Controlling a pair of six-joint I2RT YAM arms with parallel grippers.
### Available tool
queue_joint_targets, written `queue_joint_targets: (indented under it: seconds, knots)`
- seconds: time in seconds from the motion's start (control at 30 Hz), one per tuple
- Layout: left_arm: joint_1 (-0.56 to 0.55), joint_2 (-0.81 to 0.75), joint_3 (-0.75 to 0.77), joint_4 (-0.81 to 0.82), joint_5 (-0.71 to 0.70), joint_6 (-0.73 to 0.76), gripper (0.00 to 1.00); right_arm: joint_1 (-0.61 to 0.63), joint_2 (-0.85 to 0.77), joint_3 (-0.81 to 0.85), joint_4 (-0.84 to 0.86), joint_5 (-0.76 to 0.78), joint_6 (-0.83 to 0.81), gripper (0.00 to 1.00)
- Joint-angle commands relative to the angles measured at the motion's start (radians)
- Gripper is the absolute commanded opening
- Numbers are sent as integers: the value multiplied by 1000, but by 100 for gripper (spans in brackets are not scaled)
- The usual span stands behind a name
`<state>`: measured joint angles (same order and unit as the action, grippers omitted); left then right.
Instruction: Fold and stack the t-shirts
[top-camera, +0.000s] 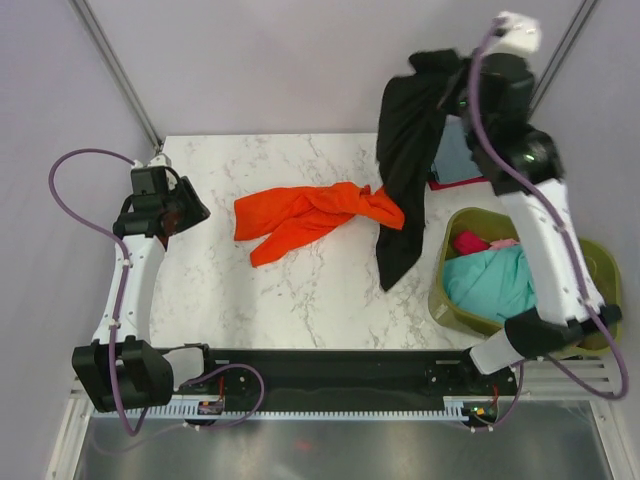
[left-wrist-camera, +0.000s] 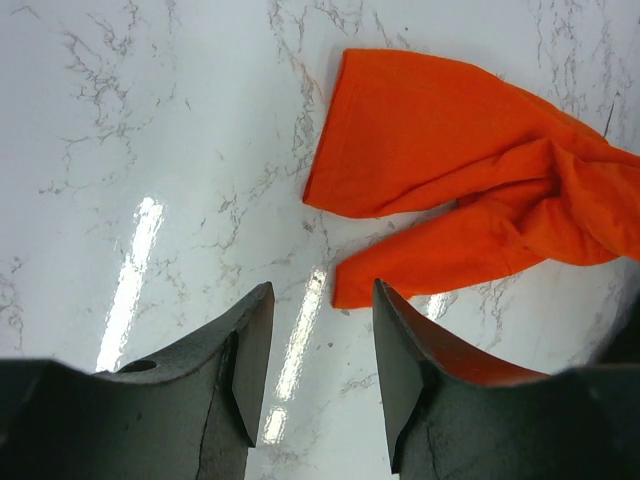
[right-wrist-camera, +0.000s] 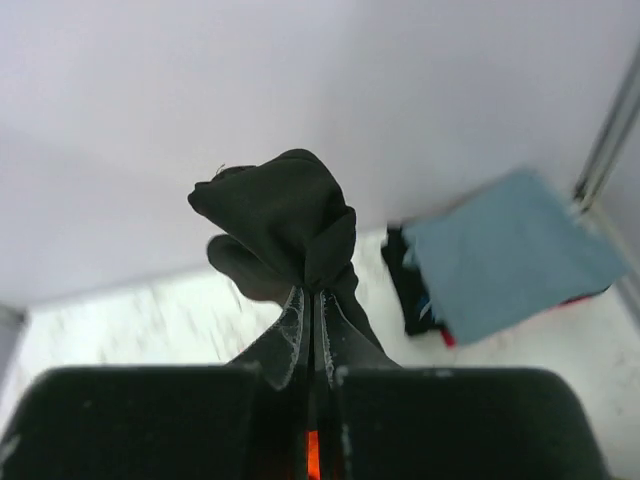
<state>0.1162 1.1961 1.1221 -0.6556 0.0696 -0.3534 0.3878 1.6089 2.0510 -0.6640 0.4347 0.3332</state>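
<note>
A black t-shirt (top-camera: 405, 150) hangs in the air over the table's right side, its lower end draping down to the marble. My right gripper (right-wrist-camera: 311, 293) is shut on a bunched fold of this black t-shirt (right-wrist-camera: 285, 215), raised high at the back right. A crumpled bright orange t-shirt (top-camera: 310, 215) lies in the middle of the table. My left gripper (left-wrist-camera: 320, 300) hovers open just left of the orange t-shirt (left-wrist-camera: 470, 170), holding nothing. A folded grey-blue t-shirt (right-wrist-camera: 505, 250) tops a small stack at the back right.
An olive-green basket (top-camera: 450, 310) at the right edge holds teal (top-camera: 490, 285) and pink (top-camera: 470, 242) shirts. The folded stack (top-camera: 455, 160) sits behind it by the wall. A black rail (top-camera: 330, 365) runs along the near edge of the marble table (top-camera: 220, 290).
</note>
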Motion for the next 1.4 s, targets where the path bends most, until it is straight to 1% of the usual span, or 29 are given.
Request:
queue_joint_targets:
  seconds: [0.0,0.17,0.27,0.4,0.6,0.67,0.7,0.77,0.8,0.87,0.9,0.97,1.0,1.03,1.07,1.1,1.13,1.17,1.2,1.23,1.27,1.33,1.37]
  knots:
    - [-4,-32,-2,28,-22,44,52,-17,-183,89,-16,206,-63,0]
    - [-10,-32,-5,30,-21,44,52,-17,-352,86,6,294,-98,0]
    - [-13,-30,-4,30,-22,44,52,-15,-469,71,7,315,-111,0]
    - [-16,-30,-5,30,-19,44,51,-17,-553,41,-16,370,-118,0]
    - [-29,-27,-7,28,-25,45,51,-17,-615,-18,-43,383,-123,0]
    - [-33,-26,-7,28,-27,45,51,-17,-650,-102,-52,392,-100,0]
    - [-36,-24,-8,30,-27,45,51,-17,-667,-208,-52,391,-86,0]
    - [-50,-18,-7,30,-31,48,51,-17,-711,-341,-43,401,-39,0]
    - [-59,-12,-8,28,-39,51,51,-17,-724,-485,-34,401,-24,0]
    - [-79,3,-7,25,-44,57,51,-17,-730,-612,-22,404,25,0]
    - [-87,5,-7,25,-44,59,51,-17,-722,-705,-19,404,44,0]
    - [-105,19,-7,17,-62,65,51,-20,-686,-764,-29,417,96,0]
    - [-137,23,-7,16,-67,68,52,-24,-675,-800,-39,417,113,2]
    - [-151,33,-7,10,-67,76,52,-27,-669,-818,-45,406,133,8]
    - [-182,52,-5,4,-67,79,52,-36,-659,-833,-55,325,157,50]
    - [-202,69,-4,-13,-68,82,52,-38,-658,-868,-57,268,174,74]
    - [-223,88,7,-24,-67,88,52,-40,-655,-888,-54,203,187,88]
    - [-271,126,14,-35,-67,90,52,-40,-653,-908,-39,64,193,98]
    - [-292,144,21,-59,-76,88,52,-40,-653,-942,-40,40,197,98]
    - [-334,160,30,-70,-99,79,52,-37,-658,-953,-49,35,202,98]
    - [-352,183,31,-79,-128,74,52,-32,-668,-960,-49,39,195,98]
    - [-377,194,28,-104,-160,47,52,-11,-694,-957,-51,116,153,98]
    - [-380,192,27,-108,-171,39,52,28,-707,-945,-54,128,136,98]
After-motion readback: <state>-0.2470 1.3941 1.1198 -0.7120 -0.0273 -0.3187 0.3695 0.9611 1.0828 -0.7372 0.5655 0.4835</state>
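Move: The right hand, high up with the black t-shirt pinched and hanging, has the green bin's middle about 20 cm back, 20 cm to its right and some 50 cm below. About 43 cm below that hand, the folded stack lies 18 cm ahead and 14 cm right; the orange t-shirt's middle is level ahead and 23 cm left. From the left hand, that orange t-shirt is about 10 cm ahead, 27 cm right and 19 cm below. The right hand, fingers shut on the black t-shirt, swings back about 26 cm and right, rising nearly 20 cm with the wrist tipping up, then comes down almost 40 cm and somewhat forward towards the green bin's left part, the wrist tipping down again, and opens wide late in the descent to let go of the cloth. Late on, the left hand sets off right and down towards the orange t-shirt, its fingers staying half open and tilting further down, without reaching the cloth. ##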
